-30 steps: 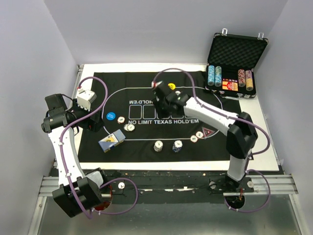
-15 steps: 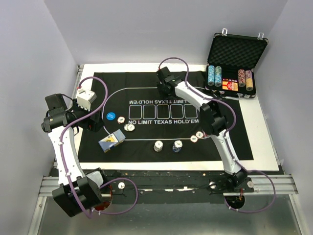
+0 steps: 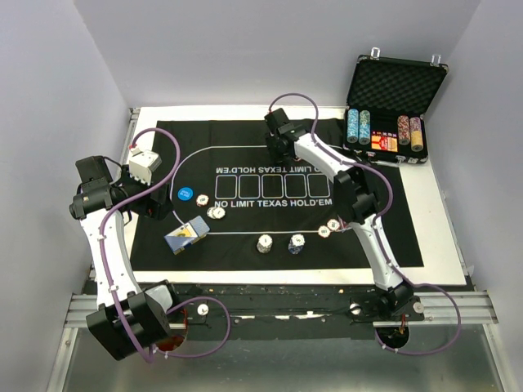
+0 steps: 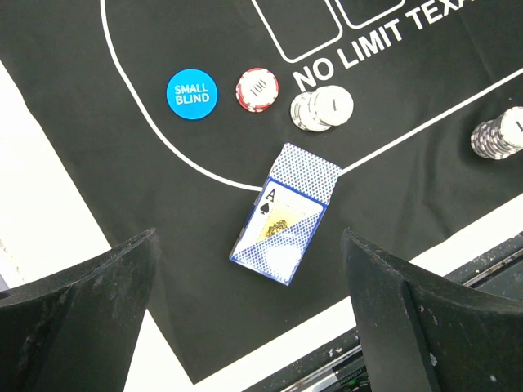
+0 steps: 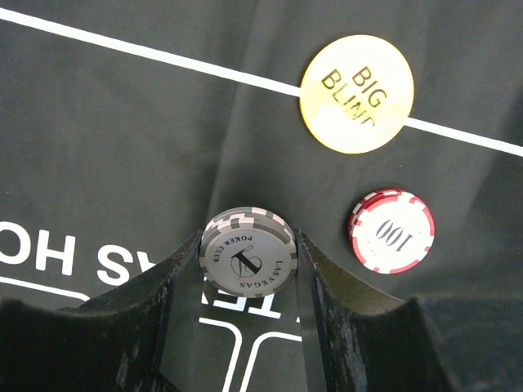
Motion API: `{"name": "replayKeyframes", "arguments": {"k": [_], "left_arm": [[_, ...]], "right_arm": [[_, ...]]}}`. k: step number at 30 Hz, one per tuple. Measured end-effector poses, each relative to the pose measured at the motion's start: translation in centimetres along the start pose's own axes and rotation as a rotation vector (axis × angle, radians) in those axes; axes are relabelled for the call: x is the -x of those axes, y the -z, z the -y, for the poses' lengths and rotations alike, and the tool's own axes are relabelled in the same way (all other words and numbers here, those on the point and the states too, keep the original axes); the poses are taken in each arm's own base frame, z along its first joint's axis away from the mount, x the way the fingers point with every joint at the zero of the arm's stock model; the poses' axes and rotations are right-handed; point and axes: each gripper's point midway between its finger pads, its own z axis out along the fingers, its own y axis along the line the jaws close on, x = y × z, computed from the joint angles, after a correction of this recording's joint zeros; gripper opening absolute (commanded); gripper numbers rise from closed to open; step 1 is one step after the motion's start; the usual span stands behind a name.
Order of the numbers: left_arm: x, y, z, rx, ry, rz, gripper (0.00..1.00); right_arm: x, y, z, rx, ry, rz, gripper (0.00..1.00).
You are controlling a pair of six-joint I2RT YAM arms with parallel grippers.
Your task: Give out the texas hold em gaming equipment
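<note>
My right gripper (image 5: 248, 255) is shut on a small stack of grey-and-white poker chips (image 5: 248, 248), over the far part of the black mat (image 3: 245, 147). Just beyond it lie the yellow BIG BLIND disc (image 5: 357, 93) and a red 100 chip (image 5: 391, 230). My left gripper (image 3: 154, 204) hangs open at the mat's left edge, nothing between its fingers (image 4: 90, 314). Below it lie the blue card box (image 4: 286, 214), the blue SMALL BLIND disc (image 4: 191, 94), a red chip (image 4: 257, 89) and spilled grey chips (image 4: 323, 108).
Near the mat's front edge stand a grey stack (image 3: 265, 243), a blue stack (image 3: 297, 243) and two loose chips (image 3: 328, 228). An open black chip case (image 3: 392, 106) with chip rows sits at the back right. White table border (image 3: 433, 220) surrounds the mat.
The right arm has stretched toward the far side of the mat with the chip stack, now covering the yellow disc in the top view. The left arm has not moved.
</note>
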Motion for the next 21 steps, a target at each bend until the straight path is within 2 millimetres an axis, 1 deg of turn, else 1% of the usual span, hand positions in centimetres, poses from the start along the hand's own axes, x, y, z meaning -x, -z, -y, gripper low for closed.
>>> {"name": "replayKeyframes", "arguments": {"k": [1,2,7,9,12,15,18,19,21], "left_arm": [[0.0,0.0,0.0,0.000,0.000,0.000,0.99],[0.0,0.0,0.0,-0.001,0.001,-0.001,0.99],[0.0,0.0,0.0,-0.001,0.002,-0.001,0.99],[0.0,0.0,0.0,-0.001,0.002,-0.001,0.99],[0.0,0.0,0.0,-0.001,0.002,-0.001,0.99],[0.0,0.0,0.0,-0.001,0.002,-0.002,0.99],[-0.1,0.0,0.1,-0.002,0.003,-0.002,0.99],[-0.1,0.0,0.1,-0.002,0.003,-0.002,0.99],[-0.1,0.1,0.2,-0.001,0.001,-0.001,0.99]], "right_arm": [[0.0,0.0,0.1,0.000,-0.001,0.000,0.47],[0.0,0.0,0.1,0.001,-0.002,-0.001,0.56],[0.0,-0.1,0.2,0.010,-0.012,-0.004,0.75],[-0.1,-0.1,0.2,0.013,-0.014,-0.006,0.77],[-0.3,-0.2,0.1,0.018,-0.013,-0.012,0.77],[-0.4,0.3,0.0,0.028,-0.017,-0.015,0.78],[-0.6,2.2,-0.1,0.045,-0.017,-0.017,0.80],[-0.6,3.2,-0.2,0.052,-0.018,-0.015,0.81],[-0.3,6.0,-0.3,0.065,-0.014,0.005,0.86]]}}
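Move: My right hand still grips the white 1 chip between its fingertips, and the felt spot for it lies straight below, about 1 cm down. From this hand, the yellow BIG BLIND button is some 6 cm ahead and 3 cm right, the red-rimmed 100 chip about 2 cm ahead and 6 cm right. The upside-down NO LIMIT TEXAS HOLD'EM line runs roughly 3 cm back. From my left hand that spot is about 25 cm ahead, 32 cm right and 17 cm down. I hold my right hand nearly still over the felt beside the 100 chip and spread its fingers from half open to about four fifths, letting go of the white 1 chip. Then I lift clear, rising about 5 cm and drawing back some 4 cm from the chip and the BIG BLIND button, over the printed card boxes. ##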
